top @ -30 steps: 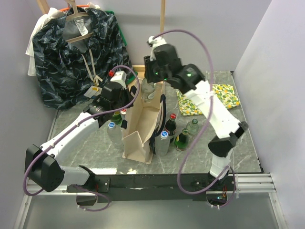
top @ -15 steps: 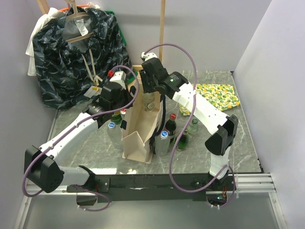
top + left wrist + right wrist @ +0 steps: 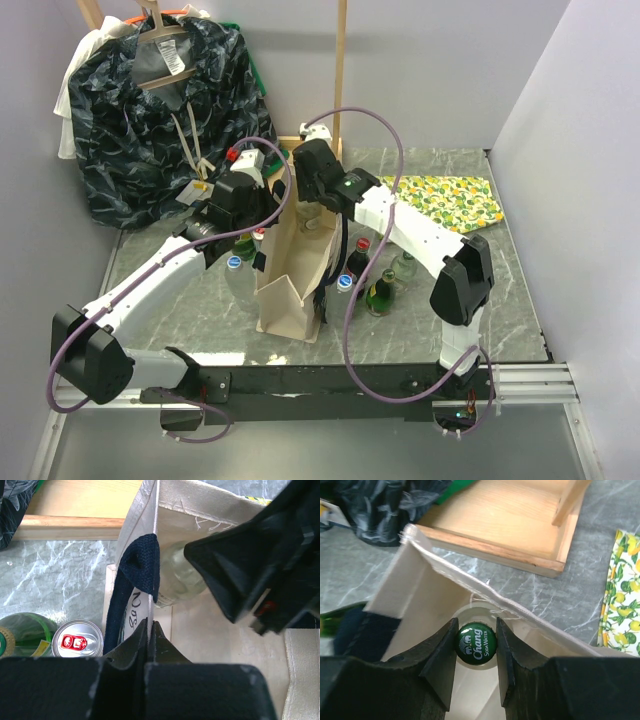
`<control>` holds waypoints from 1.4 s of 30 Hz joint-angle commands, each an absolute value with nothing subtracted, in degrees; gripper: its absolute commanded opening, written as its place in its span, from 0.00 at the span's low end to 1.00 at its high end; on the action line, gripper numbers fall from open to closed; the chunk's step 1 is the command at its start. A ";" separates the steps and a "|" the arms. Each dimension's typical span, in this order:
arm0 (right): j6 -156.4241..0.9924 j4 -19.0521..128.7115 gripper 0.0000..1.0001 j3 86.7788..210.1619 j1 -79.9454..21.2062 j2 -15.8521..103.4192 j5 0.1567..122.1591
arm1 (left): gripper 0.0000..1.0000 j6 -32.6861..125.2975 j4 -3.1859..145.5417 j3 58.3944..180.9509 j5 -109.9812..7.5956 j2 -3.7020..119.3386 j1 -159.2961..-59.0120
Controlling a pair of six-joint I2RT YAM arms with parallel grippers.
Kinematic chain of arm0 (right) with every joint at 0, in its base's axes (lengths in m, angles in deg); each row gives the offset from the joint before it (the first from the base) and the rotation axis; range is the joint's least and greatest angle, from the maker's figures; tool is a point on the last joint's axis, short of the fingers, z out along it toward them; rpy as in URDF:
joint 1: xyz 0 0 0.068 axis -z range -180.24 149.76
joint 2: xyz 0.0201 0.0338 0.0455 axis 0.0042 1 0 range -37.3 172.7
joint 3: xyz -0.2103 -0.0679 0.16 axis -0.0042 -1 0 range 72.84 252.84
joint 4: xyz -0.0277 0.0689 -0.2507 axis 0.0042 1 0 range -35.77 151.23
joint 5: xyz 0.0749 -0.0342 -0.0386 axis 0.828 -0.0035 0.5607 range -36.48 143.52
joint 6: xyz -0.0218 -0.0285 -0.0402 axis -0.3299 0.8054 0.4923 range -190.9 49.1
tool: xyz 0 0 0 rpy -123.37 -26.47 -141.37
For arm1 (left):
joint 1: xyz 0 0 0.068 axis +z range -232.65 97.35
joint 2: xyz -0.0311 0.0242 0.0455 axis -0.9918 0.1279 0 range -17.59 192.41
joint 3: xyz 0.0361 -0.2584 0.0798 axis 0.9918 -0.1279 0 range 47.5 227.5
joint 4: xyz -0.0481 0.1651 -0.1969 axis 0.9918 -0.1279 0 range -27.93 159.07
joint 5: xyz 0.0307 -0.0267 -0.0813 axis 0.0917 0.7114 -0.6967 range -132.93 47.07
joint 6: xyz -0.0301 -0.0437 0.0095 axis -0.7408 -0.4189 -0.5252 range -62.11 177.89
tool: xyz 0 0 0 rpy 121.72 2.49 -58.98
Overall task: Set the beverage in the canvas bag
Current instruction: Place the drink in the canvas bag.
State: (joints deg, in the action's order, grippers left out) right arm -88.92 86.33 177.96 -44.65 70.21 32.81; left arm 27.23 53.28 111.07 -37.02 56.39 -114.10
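Observation:
The beige canvas bag (image 3: 287,296) stands open in the middle of the table, with black strap handles (image 3: 141,562). My left gripper (image 3: 150,626) is shut on the bag's left wall at its rim and holds it upright. The beverage is a clear glass bottle (image 3: 181,578) with a green Chang soda water cap (image 3: 476,643). My right gripper (image 3: 476,645) is shut on the cap from both sides. It holds the bottle upright inside the bag's mouth at the far end, below the rim (image 3: 470,587). In the top view the right gripper (image 3: 314,198) hangs over the bag's back end.
Several bottles stand around the bag: a blue-capped one (image 3: 233,266) on the left, and blue-capped (image 3: 345,285), green (image 3: 380,293) and red-capped (image 3: 362,245) ones on the right. A can (image 3: 77,640) stands by the left wall. Wooden tray (image 3: 510,525) behind, lemon cloth (image 3: 450,200) right, dark garment (image 3: 150,110) back left.
My right arm has moved down, bringing the bottle from above the bag's back edge into its mouth. The left arm has kept its hold on the wall.

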 commanded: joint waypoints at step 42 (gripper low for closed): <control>-93.75 64.17 0.00 173.03 -46.47 78.19 23.02 | 0.01 28.71 51.58 110.87 -36.60 55.10 -114.12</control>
State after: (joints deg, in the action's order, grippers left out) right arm -92.53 73.61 172.65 -46.15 78.01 26.71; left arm 27.30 53.11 111.07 -37.02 56.39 -114.07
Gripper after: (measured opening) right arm 0.400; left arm 0.028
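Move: The right hand holds the soda-water bottle by its neck inside the canvas bag's far end; the floor there, where the drink goes, is about 26 cm below it and some 2 cm ahead and 2 cm left. The soda can outside the bag is about 12 cm left and 4 cm back of the right hand, and the wooden tray about 14 cm ahead and 3 cm left. From the left hand, pinching the bag's left rim, that floor lies some 6 cm ahead, 5 cm right and 26 cm down. The right hand, keeping its grip on the bottle's neck just below the green cap, sinks a centimetre, eases about 2 cm to the left and slightly forward towards the bag's far left corner, then lowers the bottle between the walls until it has come down about 7 cm in all, with cap and fingertips below the far rim, and creeps a little farther forward. The left hand stays put and keeps the bag's left rim pinched beside the blue strap, while the right fingers stay closed on the bottle without letting go. ##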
